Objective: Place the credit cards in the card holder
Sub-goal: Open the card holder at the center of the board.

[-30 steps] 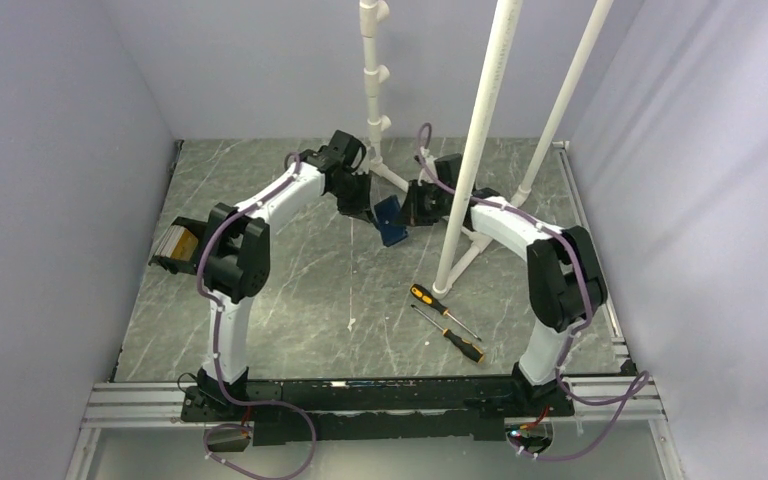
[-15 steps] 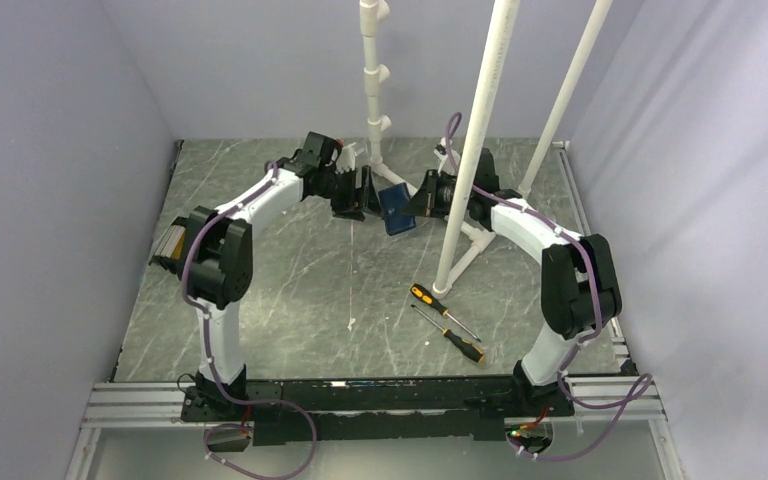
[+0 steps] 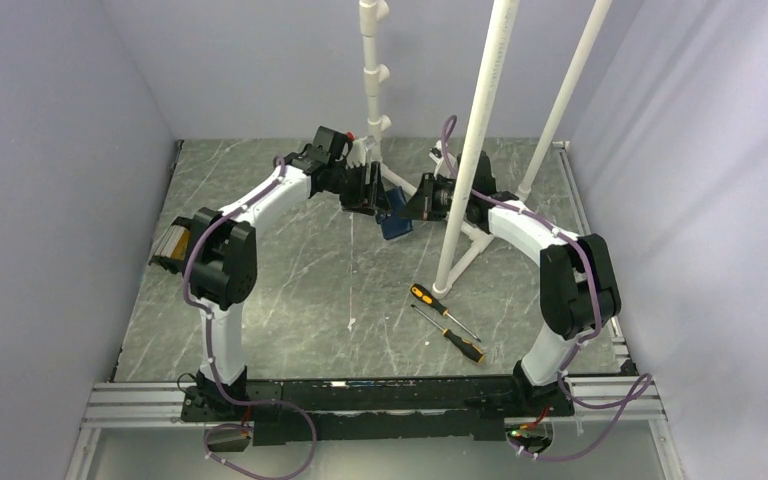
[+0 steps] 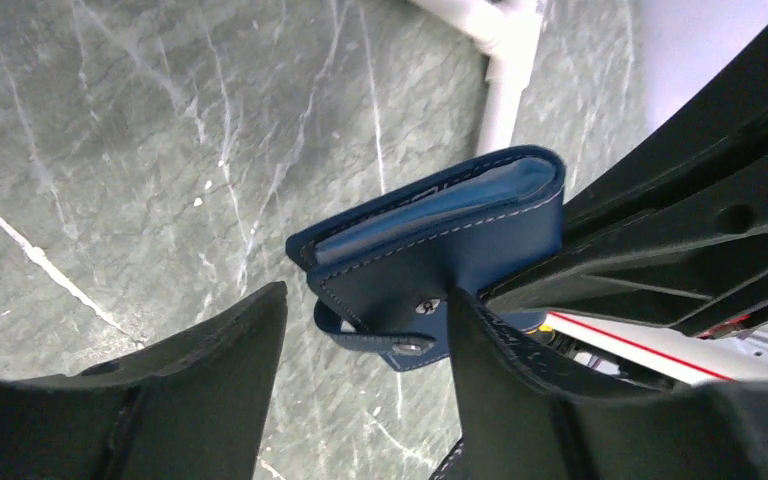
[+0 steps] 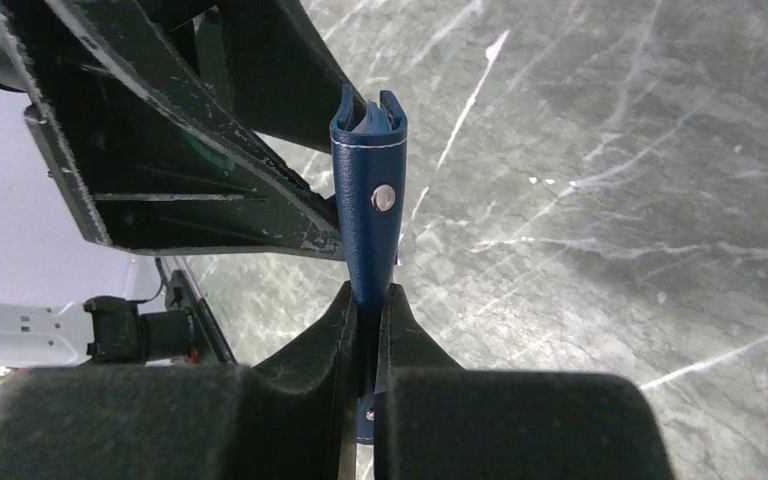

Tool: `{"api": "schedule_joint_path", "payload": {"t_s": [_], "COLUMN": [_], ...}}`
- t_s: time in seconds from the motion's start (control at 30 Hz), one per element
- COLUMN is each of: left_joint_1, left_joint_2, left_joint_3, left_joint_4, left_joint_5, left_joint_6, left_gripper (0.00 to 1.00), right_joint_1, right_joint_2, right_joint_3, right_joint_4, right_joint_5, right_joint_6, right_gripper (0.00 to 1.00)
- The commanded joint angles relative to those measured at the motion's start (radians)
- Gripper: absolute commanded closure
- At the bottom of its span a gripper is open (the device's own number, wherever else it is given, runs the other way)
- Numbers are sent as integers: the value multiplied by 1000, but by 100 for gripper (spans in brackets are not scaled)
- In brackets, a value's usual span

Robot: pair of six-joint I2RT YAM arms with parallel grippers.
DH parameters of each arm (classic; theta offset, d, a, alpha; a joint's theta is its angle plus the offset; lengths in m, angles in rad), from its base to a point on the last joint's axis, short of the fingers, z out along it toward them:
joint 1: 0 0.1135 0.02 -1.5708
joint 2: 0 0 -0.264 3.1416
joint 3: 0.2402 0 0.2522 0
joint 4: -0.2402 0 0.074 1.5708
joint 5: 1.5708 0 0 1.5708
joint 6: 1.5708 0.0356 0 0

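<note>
The navy-blue card holder [image 3: 396, 222] hangs above the table at the back centre, folded, with its lighter blue inside showing along the top edge [image 4: 440, 205]. My right gripper [image 5: 368, 292] is shut on the card holder's [image 5: 370, 190] lower end, and the right gripper [image 3: 415, 205] reaches in from the right. My left gripper [image 4: 368, 300] is open, and the holder's clasp tab lies just beyond the gap between its fingers; the left gripper [image 3: 375, 192] is close on the holder's left. Orange-yellow and pale credit cards [image 3: 175, 243] stand in a black box at the far left.
Two orange-handled screwdrivers [image 3: 445, 310] [image 3: 452, 338] lie on the grey marbled table at front right. A white pipe stand [image 3: 480, 140] rises just in front of the right arm, its feet [image 4: 505, 90] on the table behind the holder and to its front right. Walls close in on three sides.
My left gripper's jaws have opened and it has shifted slightly towards the back, staying by the holder. The right arm has lifted the holder a little, still gripping it.
</note>
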Motion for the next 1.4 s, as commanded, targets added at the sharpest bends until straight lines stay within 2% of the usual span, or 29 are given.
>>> {"api": "schedule_joint_path", "payload": {"t_s": [0.0, 0.07, 0.27, 0.37, 0.5, 0.63, 0.7, 0.73, 0.8, 0.87, 0.97, 1.1, 1.3, 1.37], "left_joint_1": [-6, -6, -6, -5, -6, -4, -3, -1, 6, 15, 26, 34, 33, 36], "left_joint_2": [29, 16, 5, 23, 29, 2, -18, -28, -49, -60, -59, -43, -40, -75], "left_joint_3": [71, 66, 55, 71, 80, 74, 72, 69, 62, 64, 78, 86, 60, 3], "left_joint_4": [-125, -127, -139, -165, -174, -167, -175, -178, -182, -194, -220, -241, -274, -272], "left_joint_5": [-73, -74, -17, 2, 20, 15, -2, -12, -32, -21, -13, 7, 65, 67], "left_joint_6": [44, 50, 60, 75, 83, 89, 96, 96, 85, 83, 89, 89, 59, 56], "left_gripper": [41, 45, 45, 52, 65, 99, 100, 100, 100, 100, 100, 100, 100, 100], "right_joint_1": [-17, -31, -54, -54, -54, -55, -64, -69, -79, -89, -136, -192, -193, -192], "right_joint_2": [-38, -42, -50, -44, -39, -21, -4, 7, 37, 62, 37, -93, -324, -444], "right_joint_3": [-17, -24, -28, -29, -34, -38, -24, -13, 40, 86, 58, -32, -86, -131], "right_joint_4": [73, 74, 87, 104, 130, 155, 117, 77, -78, -213, -265, -268, -517, -577], "right_joint_5": [-17, -14, -43, -69, -94, -135, -122, -97, 45, 173, 318, 437, 845, 907], "right_joint_6": [14, 24, 47, 63, 81, 109, 109, 97, 46, 4, 25, 65, 105, 129], "right_gripper": [100, 100, 100, 100, 100, 100, 97, 86, 59, 41, 37, 35, 36, 36]}}
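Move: The card holder's loose snap strap pokes towards the open left fingers, about 2 cm back and 2 cm below that hand; the holder's middle lies some 3 cm to the left hand's right, 1 cm back and 3 cm lower. From the right fingers, already gripping it, the holder's middle is 2 cm left and 2 cm below. The pipe T-joint sits about 15 cm to the right hand's right, 5 cm back and some 13 cm below. Down and back about 2 cm each, the left hand brings its open fingers to the card holder's strap and shuts them on it, while the right keeps its grip on the body. The right then opens, lets go and swings away rightward some 17 cm, first dipping and then rising, turning clockwise about 40 degrees; the left keeps the strap and eases 2 cm left. ##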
